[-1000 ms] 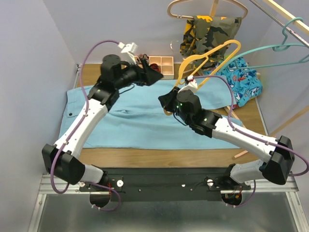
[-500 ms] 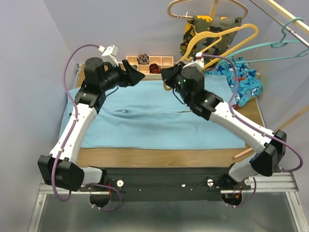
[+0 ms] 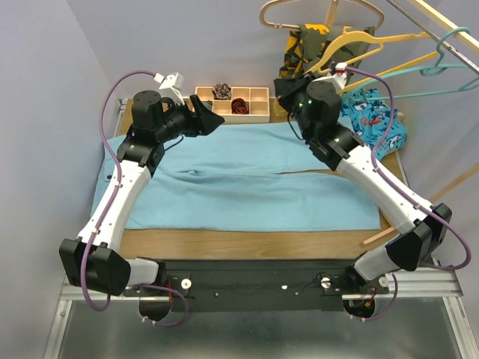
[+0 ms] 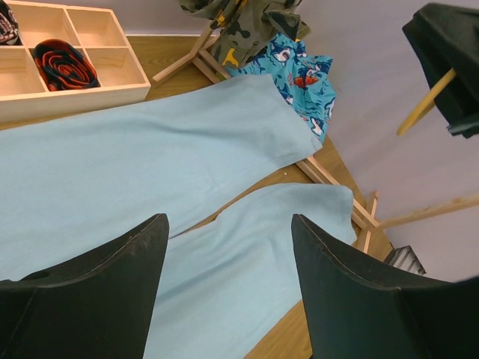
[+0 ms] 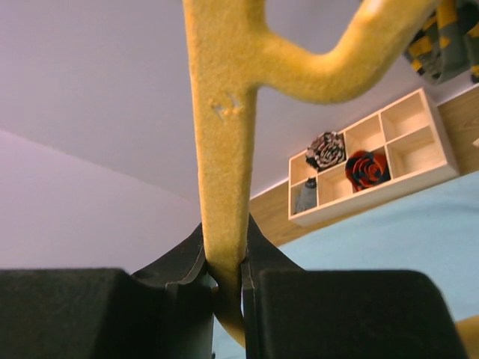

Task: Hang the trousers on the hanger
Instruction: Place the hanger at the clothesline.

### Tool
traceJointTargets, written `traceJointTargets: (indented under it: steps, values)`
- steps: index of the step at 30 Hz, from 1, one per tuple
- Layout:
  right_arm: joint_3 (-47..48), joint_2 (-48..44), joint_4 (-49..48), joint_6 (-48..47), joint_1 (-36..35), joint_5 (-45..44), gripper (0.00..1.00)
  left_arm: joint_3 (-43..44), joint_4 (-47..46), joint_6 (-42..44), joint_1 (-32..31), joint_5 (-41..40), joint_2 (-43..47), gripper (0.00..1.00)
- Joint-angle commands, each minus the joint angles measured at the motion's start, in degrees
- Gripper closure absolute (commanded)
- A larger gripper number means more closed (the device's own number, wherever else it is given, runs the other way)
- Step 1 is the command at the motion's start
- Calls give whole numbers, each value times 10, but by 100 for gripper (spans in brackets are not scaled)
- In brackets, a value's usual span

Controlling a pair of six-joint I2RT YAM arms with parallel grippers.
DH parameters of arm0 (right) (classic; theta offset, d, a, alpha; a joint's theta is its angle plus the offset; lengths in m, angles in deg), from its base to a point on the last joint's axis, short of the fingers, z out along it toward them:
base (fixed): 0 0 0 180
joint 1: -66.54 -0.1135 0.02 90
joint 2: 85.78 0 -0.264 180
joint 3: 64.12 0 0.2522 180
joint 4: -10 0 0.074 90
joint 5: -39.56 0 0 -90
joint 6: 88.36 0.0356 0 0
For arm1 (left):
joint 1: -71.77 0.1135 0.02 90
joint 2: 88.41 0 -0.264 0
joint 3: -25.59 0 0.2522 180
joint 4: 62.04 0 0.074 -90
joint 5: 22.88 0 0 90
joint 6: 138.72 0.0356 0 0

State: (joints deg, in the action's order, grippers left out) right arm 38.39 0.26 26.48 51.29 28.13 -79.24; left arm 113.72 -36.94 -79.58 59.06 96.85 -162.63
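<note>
The light blue trousers (image 3: 247, 187) lie spread flat over the table, both legs reaching right; the left wrist view shows their leg ends (image 4: 150, 149). The teal hanger (image 3: 449, 71) hangs on the rail at the upper right, with neither gripper touching it. My left gripper (image 3: 213, 120) hovers open above the trousers' back edge, nothing between its fingers (image 4: 228, 221). My right gripper (image 3: 288, 86) is raised at the back, shut on the bar of a yellow hanger (image 3: 374, 41). In the right wrist view that yellow hanger (image 5: 224, 149) is pinched between the pads.
A wooden compartment tray (image 3: 247, 118) with rolled items stands at the back edge. A camouflage garment (image 3: 299, 52) and a pale wooden hanger (image 3: 284, 11) hang at the back. A shark-print cloth (image 3: 382, 127) lies at the back right under the rail (image 3: 441, 26).
My right arm has lifted the yellow hanger off the trousers and carried it back and right, up by the rail. My left arm drew back to the left, then held still.
</note>
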Motion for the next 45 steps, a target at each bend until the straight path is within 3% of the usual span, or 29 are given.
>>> traceJointTargets:
  steps: [1,26,34,45]
  values:
    - [22,-9,-6,26,33,18,99,-7,-7,10,3,17,-5,25]
    - [34,-54,-16,123,123,73,99,-23,-7,11,3,29,-15,25]
    - [10,-57,-21,201,163,118,99,-26,-6,13,3,28,-13,25]
    - [-22,-65,-22,225,181,136,99,-31,-6,12,2,25,-14,25]
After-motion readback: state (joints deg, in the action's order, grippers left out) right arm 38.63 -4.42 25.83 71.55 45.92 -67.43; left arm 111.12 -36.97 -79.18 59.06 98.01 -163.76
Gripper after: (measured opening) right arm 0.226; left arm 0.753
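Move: The rail of the clothesline, where the hook of the hanger in my right hand should go, lies about 30 cm to that hand's right, some 5 cm farther out and 17 cm higher. The camouflage trousers hang about 15 cm ahead and 8 cm to its right, roughly level; the teal hanger hangs some 38 cm to its right, 3 cm nearer me and 12 cm up. From my left hand the rail spot is about 50 cm right, 10 cm ahead and 24 cm up. Keeping the yellow hanger pinched by one side, I carry it right about 10 cm with my right hand, past the near side of the camouflage trousers, gaining some 5 cm of height, mostly midway, and edging slightly outward. Meanwhile I roll the wrist about 20 degrees, left side up, bringing the hook up to the rail. My open, empty left hand just sinks a little. ##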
